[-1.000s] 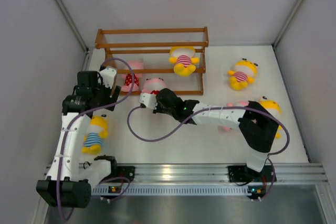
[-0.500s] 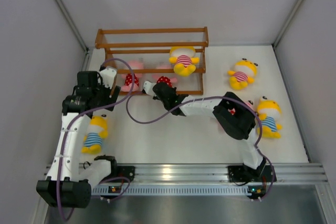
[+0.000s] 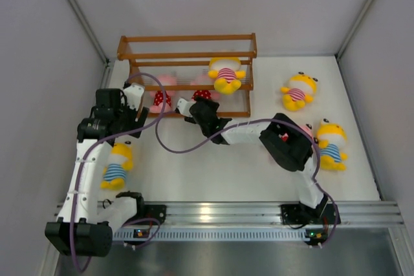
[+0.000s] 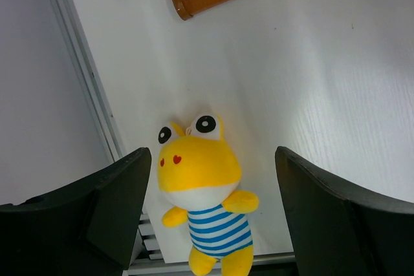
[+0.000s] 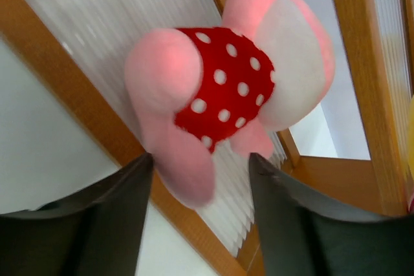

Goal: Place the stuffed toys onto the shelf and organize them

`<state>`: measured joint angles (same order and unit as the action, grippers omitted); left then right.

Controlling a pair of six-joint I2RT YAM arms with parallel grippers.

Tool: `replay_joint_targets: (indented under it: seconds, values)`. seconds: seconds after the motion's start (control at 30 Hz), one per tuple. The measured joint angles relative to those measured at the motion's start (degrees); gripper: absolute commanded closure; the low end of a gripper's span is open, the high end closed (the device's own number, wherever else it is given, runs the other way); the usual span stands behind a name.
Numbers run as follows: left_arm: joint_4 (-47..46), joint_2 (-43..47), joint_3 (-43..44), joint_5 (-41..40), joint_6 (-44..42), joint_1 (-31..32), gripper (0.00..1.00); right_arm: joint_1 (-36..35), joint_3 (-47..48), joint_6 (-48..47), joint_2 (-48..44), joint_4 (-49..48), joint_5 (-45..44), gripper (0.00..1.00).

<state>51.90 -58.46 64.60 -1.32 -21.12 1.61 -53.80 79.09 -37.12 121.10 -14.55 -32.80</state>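
Note:
The shelf (image 3: 187,55) stands at the back of the table. On it lie a yellow pink-striped stuffed toy (image 3: 224,74) and two pink red-dotted ones (image 3: 162,93) (image 3: 203,92). My right gripper (image 3: 195,109) (image 5: 200,163) is at the shelf's front rail, open. The second pink toy (image 5: 226,88) rests on the slatted tier (image 5: 97,24), one leg hanging between the parted fingers. My left gripper (image 3: 131,106) (image 4: 212,166) hovers open above a yellow blue-striped toy (image 4: 204,192) (image 3: 116,166) lying on the table.
On the table at the right lie a yellow pink-striped toy (image 3: 297,90) and a yellow blue-striped toy (image 3: 330,143). A pink toy (image 3: 305,129) is mostly hidden behind the right arm. The enclosure walls stand close on both sides; purple cables loop off both arms.
The right arm carried the pink toy forward into the shelf, then its jaws opened and the toy now lies on the tier. The left arm has not moved.

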Motion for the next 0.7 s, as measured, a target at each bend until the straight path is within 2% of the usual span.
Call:
replay_joint_targets:
  seconds: [0.17,0.33,0.47,0.57,0.7]
  values:
    - [0.09,0.15,-0.59,0.28,0.0,0.0,0.16,-1.29,-7.04,0.5,-6.8,0.96,-0.13,0.21]
    - [0.15,0.66,-0.68,0.42,0.0,0.0,0.16,-5.66,-9.94,7.26,-20.55,9.97,0.13,0.2]
    - [0.22,1.36,-1.07,0.42,0.0,0.0,0.16,-8.09,-10.05,20.9,-32.46,21.9,0.48,0.21]
    - [0.31,1.7,-1.2,1.22,0.0,0.0,0.16,-7.8,-11.93,35.95,-38.99,31.58,-0.68,0.19]
    - [0.35,1.97,-1.44,1.99,0.02,0.0,0.16,-5.7,-17.59,58.14,-43.04,45.86,-1.88,0.18]
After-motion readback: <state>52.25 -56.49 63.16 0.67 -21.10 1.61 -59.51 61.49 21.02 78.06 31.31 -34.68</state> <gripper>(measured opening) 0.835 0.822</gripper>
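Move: From the right hand, the pink table toy lies some 33 cm to the right, 14 cm back and about 6 cm lower. The blue-striped toy is about 47 cm right and 15 cm back; the just-placed shelf toy sits about 6 cm straight ahead, roughly level. From the left hand, the table toy is about 50 cm right, level with it fore and aft, and some 19 cm below. Opening wider, the right hand backs 17 cm off the shelf, rising, then dips rightward towards the table toy. ##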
